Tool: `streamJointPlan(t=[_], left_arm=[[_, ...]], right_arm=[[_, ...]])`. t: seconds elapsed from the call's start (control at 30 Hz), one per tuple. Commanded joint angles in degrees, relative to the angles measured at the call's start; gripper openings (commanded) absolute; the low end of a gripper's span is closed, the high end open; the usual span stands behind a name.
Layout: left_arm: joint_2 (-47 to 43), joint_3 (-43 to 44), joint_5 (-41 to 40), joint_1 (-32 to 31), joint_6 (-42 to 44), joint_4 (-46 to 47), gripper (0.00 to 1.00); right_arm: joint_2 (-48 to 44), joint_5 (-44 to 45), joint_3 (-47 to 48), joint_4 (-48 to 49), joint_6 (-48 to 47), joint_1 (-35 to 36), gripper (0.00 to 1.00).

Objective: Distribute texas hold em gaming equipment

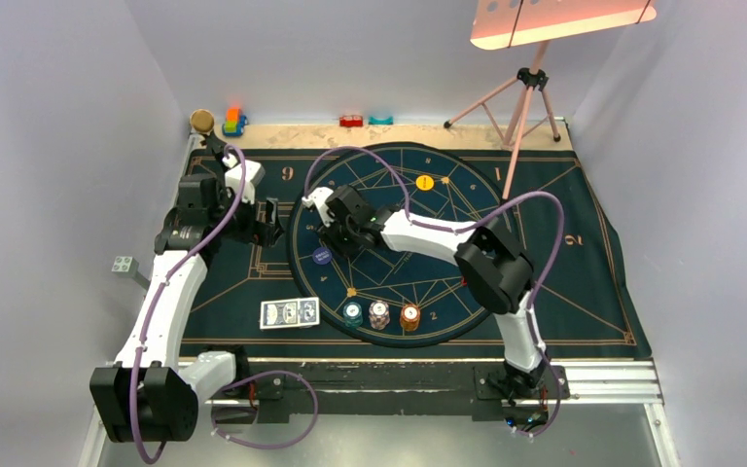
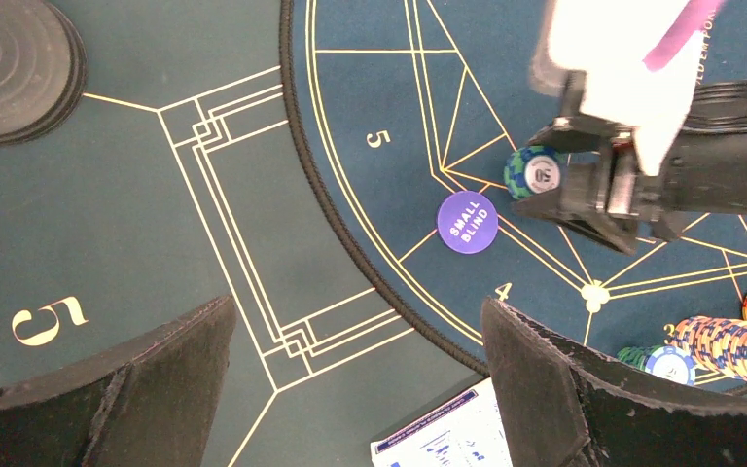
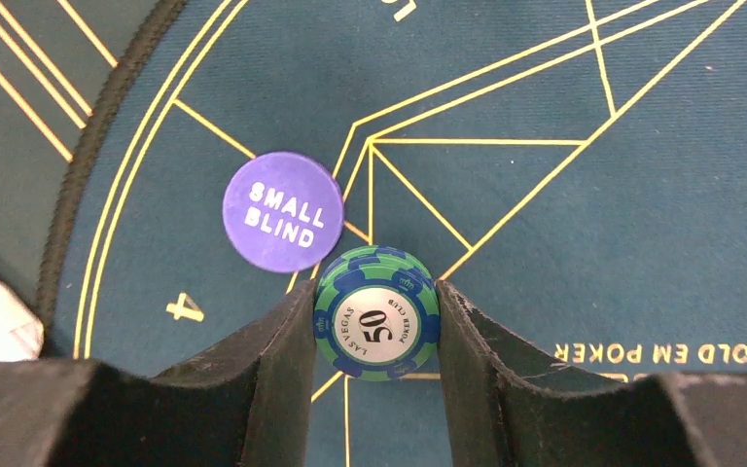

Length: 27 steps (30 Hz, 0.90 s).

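My right gripper (image 3: 376, 304) is shut on a short stack of green-and-blue "50" poker chips (image 3: 376, 313), gripping their rims just right of the purple "SMALL BLIND" disc (image 3: 283, 211) on the round mat. The left wrist view shows the same chips (image 2: 533, 171) and disc (image 2: 467, 222). Open and holding nothing, my left gripper (image 2: 355, 306) hovers over the mat's gold line pattern left of the circle. The blue-backed cards (image 1: 289, 312) lie near the front edge. Three chip stacks (image 1: 379, 314) stand beside them. A yellow disc (image 1: 425, 182) lies at the far side of the circle.
A pink tripod (image 1: 525, 97) stands at the back right, over the dark mat (image 1: 564, 253). Toy blocks (image 1: 233, 122) and two small red and teal pieces (image 1: 365, 121) sit along the back edge. A black round stand base (image 2: 15, 68) is beside my left gripper.
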Motion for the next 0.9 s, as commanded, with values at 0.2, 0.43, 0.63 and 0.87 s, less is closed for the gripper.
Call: streamJointPlan(t=[0.2, 0.43, 0.63, 0.87], left_arm=[[-1.3, -0.1, 1.0, 0.5, -0.4, 1.1, 1.0], [-1.6, -0.2, 1.4, 0.5, -0.3, 1.0, 1.0], [-1.7, -0.3, 1.4, 0.5, -0.3, 1.0, 1.0], [-1.8, -0.3, 1.4, 0.5, 0.0, 0.9, 1.0]], right_arm=[[4.6, -0.2, 6.9, 1.5, -0.2, -1.2, 0.43], [2.2, -0.1, 6.8, 1.1, 0.0, -1.7, 0.68], [-4.8, -2.4, 4.3, 0.0, 0.1, -1.7, 0.71], [-15.7, -8.9, -4.9, -6.4, -2.1, 2.1, 0.8]])
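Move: The right hand already holds the green chips low over the felt. Their landing spot is about 2 cm ahead, 1 cm left and 4 cm down, with the small blind about 1 cm ahead and 5 cm left of the hand. The remaining green stack is some 17 cm back and 3 cm right, the card deck about 16 cm back and 11 cm left. From the idle left hand the spot lies about 5 cm ahead, 17 cm right and 15 cm below. The right hand carries the pinched green chips down and forward, about 2 cm each way, easing slightly left to set them on the felt just right of the small blind. The fingers then open from about half to three-quarters, letting go of the chips, and the hand lifts away quickly, some 9 cm up and about 3 cm back towards its base. ##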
